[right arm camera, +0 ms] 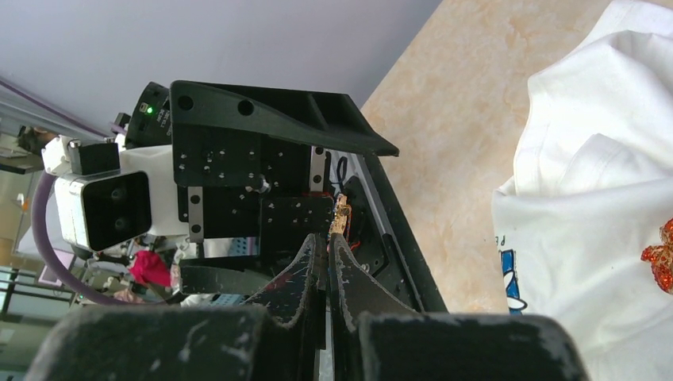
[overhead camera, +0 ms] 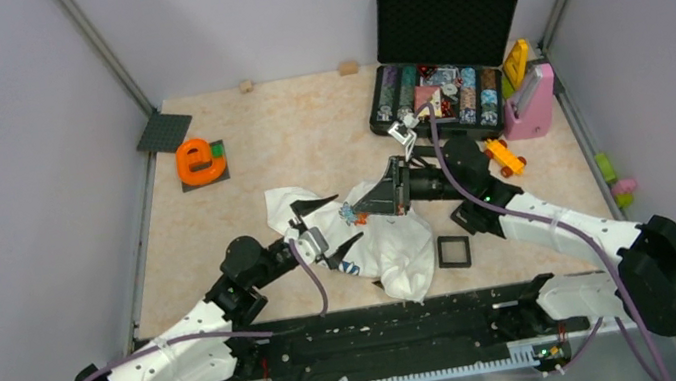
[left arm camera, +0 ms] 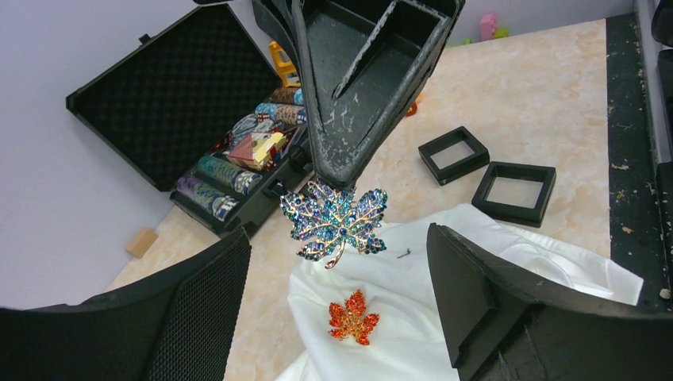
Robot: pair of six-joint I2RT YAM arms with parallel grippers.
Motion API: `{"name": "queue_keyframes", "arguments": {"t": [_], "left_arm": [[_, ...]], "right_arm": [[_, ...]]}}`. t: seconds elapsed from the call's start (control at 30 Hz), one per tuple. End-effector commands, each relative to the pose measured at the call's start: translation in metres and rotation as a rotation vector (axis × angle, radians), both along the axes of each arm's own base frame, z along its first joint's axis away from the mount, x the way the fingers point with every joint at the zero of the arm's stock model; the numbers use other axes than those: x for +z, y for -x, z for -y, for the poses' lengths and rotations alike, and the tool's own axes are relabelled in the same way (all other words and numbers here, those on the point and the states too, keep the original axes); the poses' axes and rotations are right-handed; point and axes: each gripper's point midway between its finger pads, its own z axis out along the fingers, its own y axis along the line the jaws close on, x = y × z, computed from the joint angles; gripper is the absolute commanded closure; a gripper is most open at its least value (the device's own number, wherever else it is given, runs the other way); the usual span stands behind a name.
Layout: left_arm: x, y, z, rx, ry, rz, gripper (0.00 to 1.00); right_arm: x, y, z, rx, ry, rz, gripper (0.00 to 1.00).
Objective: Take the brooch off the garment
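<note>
The white T-shirt (overhead camera: 392, 243) lies crumpled between the two arms; it also shows in the left wrist view (left arm camera: 476, 333) and in the right wrist view (right arm camera: 587, 198). My right gripper (overhead camera: 360, 210) is shut on a blue jewelled leaf brooch (left arm camera: 337, 222) and holds it high above the shirt, seemingly lifted off the cloth. In the right wrist view the right gripper (right arm camera: 329, 240) shows its jaws pressed together, with the brooch's gold edge (right arm camera: 343, 216) past the tips. My left gripper (left arm camera: 340, 266) is open and empty, its fingers (left arm camera: 476, 294) open towards the blue brooch, high above an orange leaf brooch (left arm camera: 351, 317) that is on the shirt.
Two small black square boxes (overhead camera: 453, 251) (overhead camera: 470, 218) sit right of the shirt. An open black case (overhead camera: 441, 64) of chips stands at the back right, with a pink object (overhead camera: 532, 106) and toys beside it. An orange toy (overhead camera: 196, 161) sits at the back left. A small pin (left arm camera: 404, 254) lies on the cloth.
</note>
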Motion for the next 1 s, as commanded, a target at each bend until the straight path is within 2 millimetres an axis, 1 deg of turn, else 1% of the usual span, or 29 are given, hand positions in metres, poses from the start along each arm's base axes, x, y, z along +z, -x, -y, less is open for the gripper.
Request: {"name": "queue_keyframes", "arguments": {"t": [0.0,0.13,0.2,0.27,0.5,0.6,0.8,0.87,0.97], "left_arm": [[0.0359,0.0062,0.0032,-0.035,0.088,0.079,0.16],[0.0407,0.0073,0.0023,-0.038,0.103,0.091,0.16],[0.0404,0.009,0.0035,-0.049,0.099,0.092,0.21],[0.0392,0.0094,0.0049,-0.056,0.093,0.089,0.23],[0.04,0.0092,0.0091,-0.074,0.085,0.091,0.25],[0.041,0.0096,0.0112,-0.083,0.082,0.094,0.27],[0.0433,0.0078,0.0115,-0.077,0.078,0.108,0.29],[0.0442,0.0076,0.0112,-0.076,0.078,0.112,0.33],[0.0438,0.0088,0.0121,-0.085,0.072,0.116,0.43]], "right_arm": [[0.0136,0.0012,-0.0045,0.022,-0.037,0.062,1.0],[0.0111,0.0019,-0.0051,0.026,-0.034,0.056,1.0],[0.0117,0.0022,-0.0047,0.025,-0.038,0.055,1.0],[0.0121,0.003,-0.005,0.028,-0.041,0.055,1.0],[0.0147,0.0043,-0.0062,0.035,-0.049,0.055,1.0],[0.0149,0.0049,-0.0069,0.04,-0.051,0.052,1.0],[0.0113,0.0048,-0.0067,0.037,-0.045,0.045,1.0],[0.0108,0.0045,-0.0065,0.034,-0.045,0.044,1.0],[0.0125,0.0046,-0.0067,0.035,-0.05,0.045,1.0]]}}
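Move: Between the left hand's open fingers, the blue leaf brooch stands about 2 cm to the right of its hand point, 1 cm ahead and 1 cm above. The right hand already pinches it in its shut tips, the brooch lying some 2 cm to the left of that hand and level with it fore and aft, 1 cm below. From the left hand, the orange brooch on the garment is roughly 6 cm right and 12 cm below, level fore and aft; the garment's blue print is about 11 cm back, 0 cm sideways and 12 cm below. Rising about 1.5 cm and easing 1 cm to the right towards the blue brooch, the left hand brings its jaws up around it, turning slightly clockwise and closing by roughly a quarter of their range. The fingertips come close on either side, with no touch to be seen. The right hand keeps its pinch and holds the brooch nearly still. ##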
